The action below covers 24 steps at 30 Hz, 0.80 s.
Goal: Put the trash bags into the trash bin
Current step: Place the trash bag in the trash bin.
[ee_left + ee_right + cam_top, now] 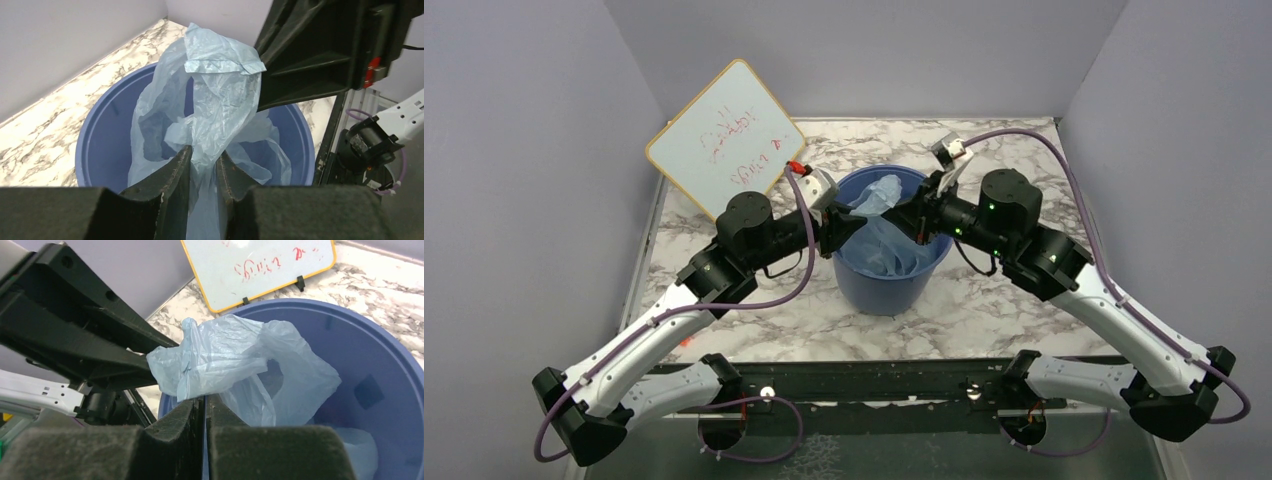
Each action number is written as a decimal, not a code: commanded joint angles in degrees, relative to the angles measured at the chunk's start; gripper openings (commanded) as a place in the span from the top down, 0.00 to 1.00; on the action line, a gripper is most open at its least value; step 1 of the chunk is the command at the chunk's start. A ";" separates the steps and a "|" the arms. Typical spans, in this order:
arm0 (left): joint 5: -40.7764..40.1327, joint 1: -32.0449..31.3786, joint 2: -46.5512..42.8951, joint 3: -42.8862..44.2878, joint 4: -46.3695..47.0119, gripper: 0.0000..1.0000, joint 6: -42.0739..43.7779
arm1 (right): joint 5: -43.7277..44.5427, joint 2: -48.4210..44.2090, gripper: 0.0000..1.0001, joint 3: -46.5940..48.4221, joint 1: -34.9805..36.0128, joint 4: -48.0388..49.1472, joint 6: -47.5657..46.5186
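The blue trash bin (889, 295) stands mid-table between both arms. A thin light-blue trash bag (879, 195) hangs partly inside it, its crumpled top sticking up above the rim. My left gripper (852, 222) reaches over the bin's left rim; in its wrist view the left gripper (204, 152) is shut on a bunched fold of the bag (215, 90), over the bin (100, 145). My right gripper (916, 215) comes in from the right rim. There the right gripper (205, 399) stands almost fully shut on a thin edge of the bag (225, 360), above the bin (380, 355).
A white board with red writing (724, 140) leans against the left wall behind the bin, seen also as the board (260, 265) in the right wrist view. Grey walls close the marble table (1024, 300) on three sides. The two gripper heads nearly meet over the bin.
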 commanded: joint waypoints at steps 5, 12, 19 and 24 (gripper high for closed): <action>-3.45 0.00 -2.19 1.29 -3.72 0.88 0.81 | -1.40 1.82 0.66 2.23 0.28 -2.80 -1.47; -2.04 -0.01 -2.64 1.32 -3.42 1.00 0.98 | 2.37 1.43 0.37 0.84 0.28 -5.22 -4.54; -2.24 -0.01 -3.28 1.37 -3.93 1.00 1.12 | 6.91 2.41 0.35 4.32 0.31 -8.19 -4.06; -1.26 -0.01 -3.98 1.77 -2.73 1.00 0.69 | 8.25 -3.82 0.32 1.32 0.27 -5.67 -5.06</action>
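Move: The left fingers stand a quarter open around the trash bag's gathered part. The bunch sticking out beyond them lies about 4 cm to the left hand's right and 3 cm ahead, roughly level. From the nearly shut right fingers the same bunch is about 4 cm to the left and 3 cm ahead. The trash bin's middle lies some 20 cm below both hands, about 8 cm to the left hand's right and nearly straight under the right. Shut the left gripper fully so it pinches the gathered trash bag, easing that hand about 1 cm left. Meanwhile open the right gripper to about two thirds and sink it some 3.5 cm towards the bin, fingertips tipping down nearly 10 degrees, then let it rise 1 cm; drift it slightly to its right and forward beside the hanging bag. ##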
